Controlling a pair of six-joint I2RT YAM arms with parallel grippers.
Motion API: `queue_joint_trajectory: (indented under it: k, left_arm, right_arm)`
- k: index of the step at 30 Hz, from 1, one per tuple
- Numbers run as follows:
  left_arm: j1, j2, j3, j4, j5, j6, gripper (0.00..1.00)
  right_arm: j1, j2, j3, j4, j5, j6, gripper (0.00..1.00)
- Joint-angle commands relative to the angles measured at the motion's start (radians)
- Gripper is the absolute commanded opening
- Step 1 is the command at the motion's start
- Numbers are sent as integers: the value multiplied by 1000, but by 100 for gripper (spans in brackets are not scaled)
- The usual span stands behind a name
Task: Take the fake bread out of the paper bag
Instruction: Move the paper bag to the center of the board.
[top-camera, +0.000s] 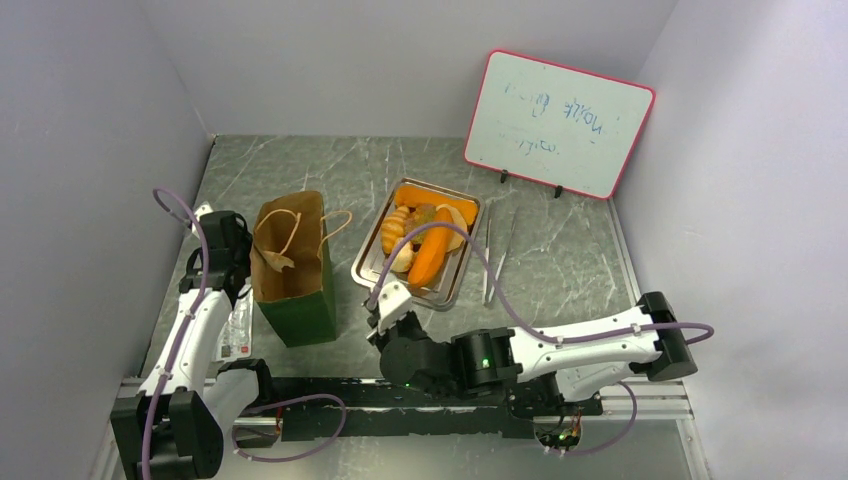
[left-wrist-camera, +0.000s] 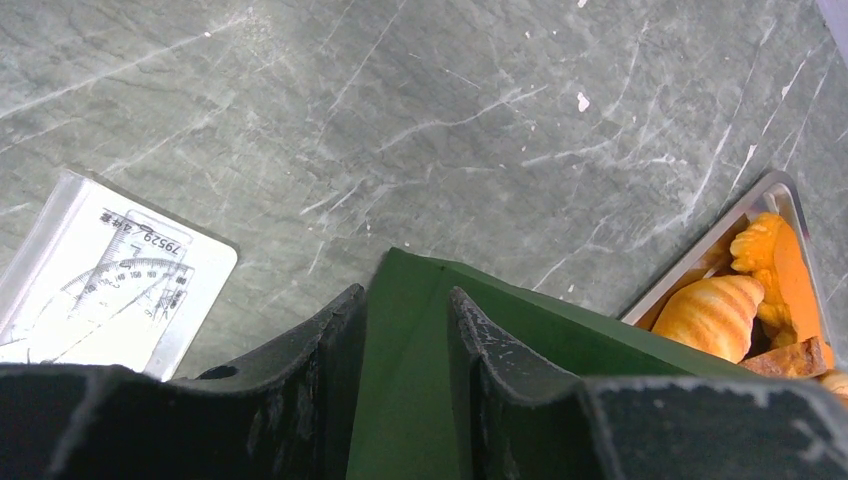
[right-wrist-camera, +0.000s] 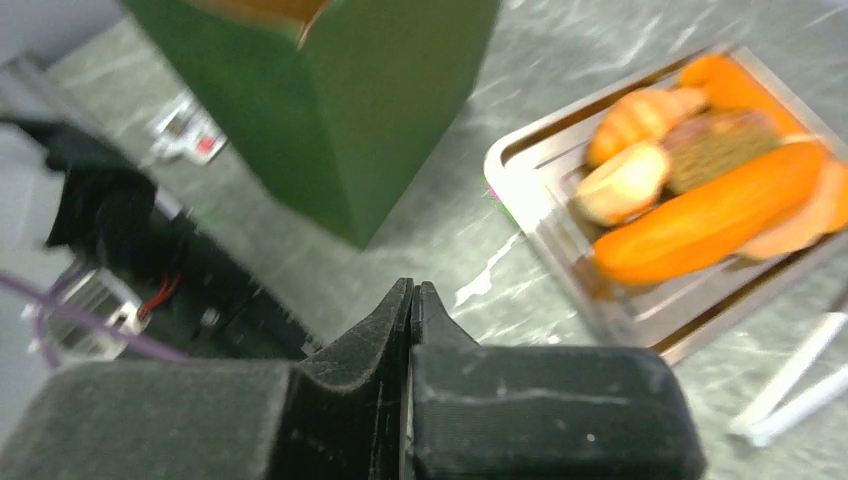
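Observation:
The paper bag (top-camera: 300, 300) stands upright left of centre, dark green outside, brown inside, its handles lying loose at the rim. My left gripper (top-camera: 245, 262) is at its left side; in the left wrist view the jaws (left-wrist-camera: 405, 292) are part open at a green corner fold of the bag (left-wrist-camera: 560, 340). Fake bread lies in a metal tray (top-camera: 466, 250) to the bag's right: a long orange loaf (top-camera: 432, 255), a croissant (left-wrist-camera: 712, 312) and other pieces. My right gripper (top-camera: 383, 308) (right-wrist-camera: 413, 285) hangs shut and empty at the tray's near-left corner. Nothing but brown paper shows inside the bag.
A flat clear pack with a protractor (top-camera: 238, 330) lies near the bag's left. Metal tongs (top-camera: 497, 255) rest right of the tray. A pink-framed whiteboard (top-camera: 558, 122) stands at the back right. Grey walls close in both sides.

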Motion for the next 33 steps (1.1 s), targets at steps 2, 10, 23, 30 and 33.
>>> queue_joint_trajectory:
  k: [2, 10, 23, 30, 33]
  left_arm:
    - [-2, 2, 7, 18, -9, 12, 30]
    - [-1, 5, 26, 15, 0, 15, 30]
    - [5, 12, 36, 12, 11, 16, 30]
    - [10, 20, 49, 11, 32, 25, 30]
    - [11, 19, 51, 8, 38, 29, 30]
  right_arm:
    - [21, -45, -109, 178, -283, 159, 0]
    - [-227, -85, -378, 508, -821, 324, 0]
    - [-394, 228, -415, 920, -1178, 406, 0]
    - [-421, 361, -418, 1107, -1228, 469, 0]
    - [-423, 425, -413, 1203, -1227, 496, 0]
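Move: The paper bag stands upright with its middle about 17 cm left, 11 cm ahead and some 14 cm below the shut right hand. From that hand, the metal tray of bread lies roughly 26 cm ahead, 6 cm right and 26 cm down. The plastic pouch is about 33 cm left, 6 cm ahead and 27 cm down. The left hand waits beside the bag's left face, the bag's middle some 11 cm to its right, 8 cm back and about level. Down some 14 cm and left about 9 cm, the right hand swings to the near side of the paper bag, close to its near right lower corner; a short dip back early on is partly undone. On the way the wrist tips the fingers down some 45 degrees and turns counter-clockwise so they point more to the left, and they stay shut. The left hand holds still beside the bag's left face. ##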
